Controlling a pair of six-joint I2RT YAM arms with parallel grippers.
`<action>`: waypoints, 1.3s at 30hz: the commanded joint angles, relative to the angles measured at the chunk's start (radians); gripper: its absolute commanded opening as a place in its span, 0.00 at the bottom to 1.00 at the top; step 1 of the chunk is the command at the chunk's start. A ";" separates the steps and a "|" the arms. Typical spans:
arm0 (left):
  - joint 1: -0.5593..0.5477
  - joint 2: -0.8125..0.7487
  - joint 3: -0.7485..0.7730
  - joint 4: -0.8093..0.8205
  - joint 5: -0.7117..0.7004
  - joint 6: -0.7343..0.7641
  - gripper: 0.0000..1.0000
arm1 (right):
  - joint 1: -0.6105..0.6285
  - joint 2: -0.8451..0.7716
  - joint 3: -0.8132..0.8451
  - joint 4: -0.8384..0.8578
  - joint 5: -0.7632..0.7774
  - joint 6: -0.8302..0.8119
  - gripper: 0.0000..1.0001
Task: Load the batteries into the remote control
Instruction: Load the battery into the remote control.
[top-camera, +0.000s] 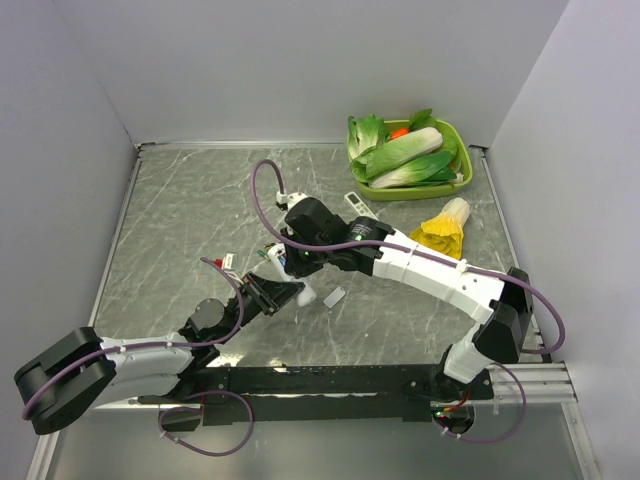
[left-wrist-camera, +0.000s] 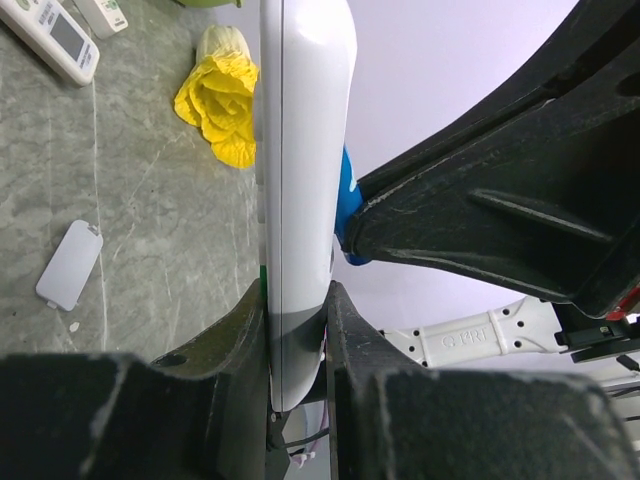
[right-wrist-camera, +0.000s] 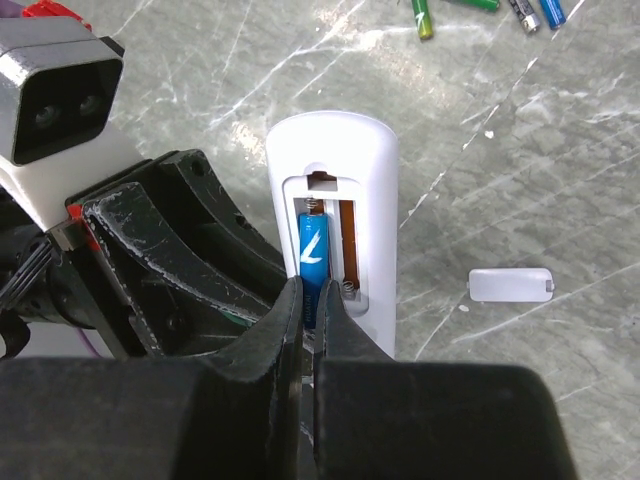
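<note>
My left gripper (left-wrist-camera: 298, 330) is shut on the remote control (left-wrist-camera: 300, 180), a slim white body held edge-on above the table. In the right wrist view the remote control (right-wrist-camera: 335, 150) shows its open back compartment. One of the batteries, a blue cell (right-wrist-camera: 313, 250), lies in the left slot with its far end at the spring. My right gripper (right-wrist-camera: 312, 300) is shut on its near end. The slot beside it is bare. From the left wrist, the same blue cell (left-wrist-camera: 347, 195) pokes out between the remote and the right fingers. Another blue cell (right-wrist-camera: 552, 12) lies on the table.
The loose white cover plate (right-wrist-camera: 510, 284) lies on the marble to the right of the remote. Green cells (right-wrist-camera: 425, 18) lie scattered beyond. Another white remote (left-wrist-camera: 55, 35), a yellow toy cabbage (top-camera: 443, 230) and a green basket (top-camera: 462, 150) of toy vegetables lie farther back.
</note>
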 joint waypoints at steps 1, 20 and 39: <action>-0.007 -0.022 -0.074 0.069 0.019 -0.016 0.01 | 0.006 0.033 0.047 0.045 0.007 -0.004 0.00; -0.009 -0.043 -0.091 0.083 0.007 -0.036 0.01 | 0.007 0.048 0.063 0.032 -0.024 -0.013 0.13; -0.009 -0.019 -0.109 0.122 -0.001 -0.072 0.01 | 0.006 0.032 0.080 0.025 -0.024 -0.022 0.37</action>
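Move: The right hand's shut fingertips are already at the near end of the blue battery in the open back of the remote control; the battery's middle is about 1 cm ahead, 1 cm left and 1 cm below. On the table, some 11 cm down, the battery cover lies about 12 cm to this hand's right and 3 cm back, the loose batteries roughly 13 cm ahead and 4 cm left. From the left hand, which grips the remote, the blue battery is about 4 cm ahead, 3 cm left and 2 cm up. Sinking barely half a centimetre, the right hand keeps its shut fingertips on the near end of the blue battery, pressing it into the bay, while easing about 1 cm left overall. Its fingers then spread to about a third open, and it rises nearly 1 cm from the low point. The left hand keeps its grip on the remote, dipping with it and then coming up about 1.5 cm. ##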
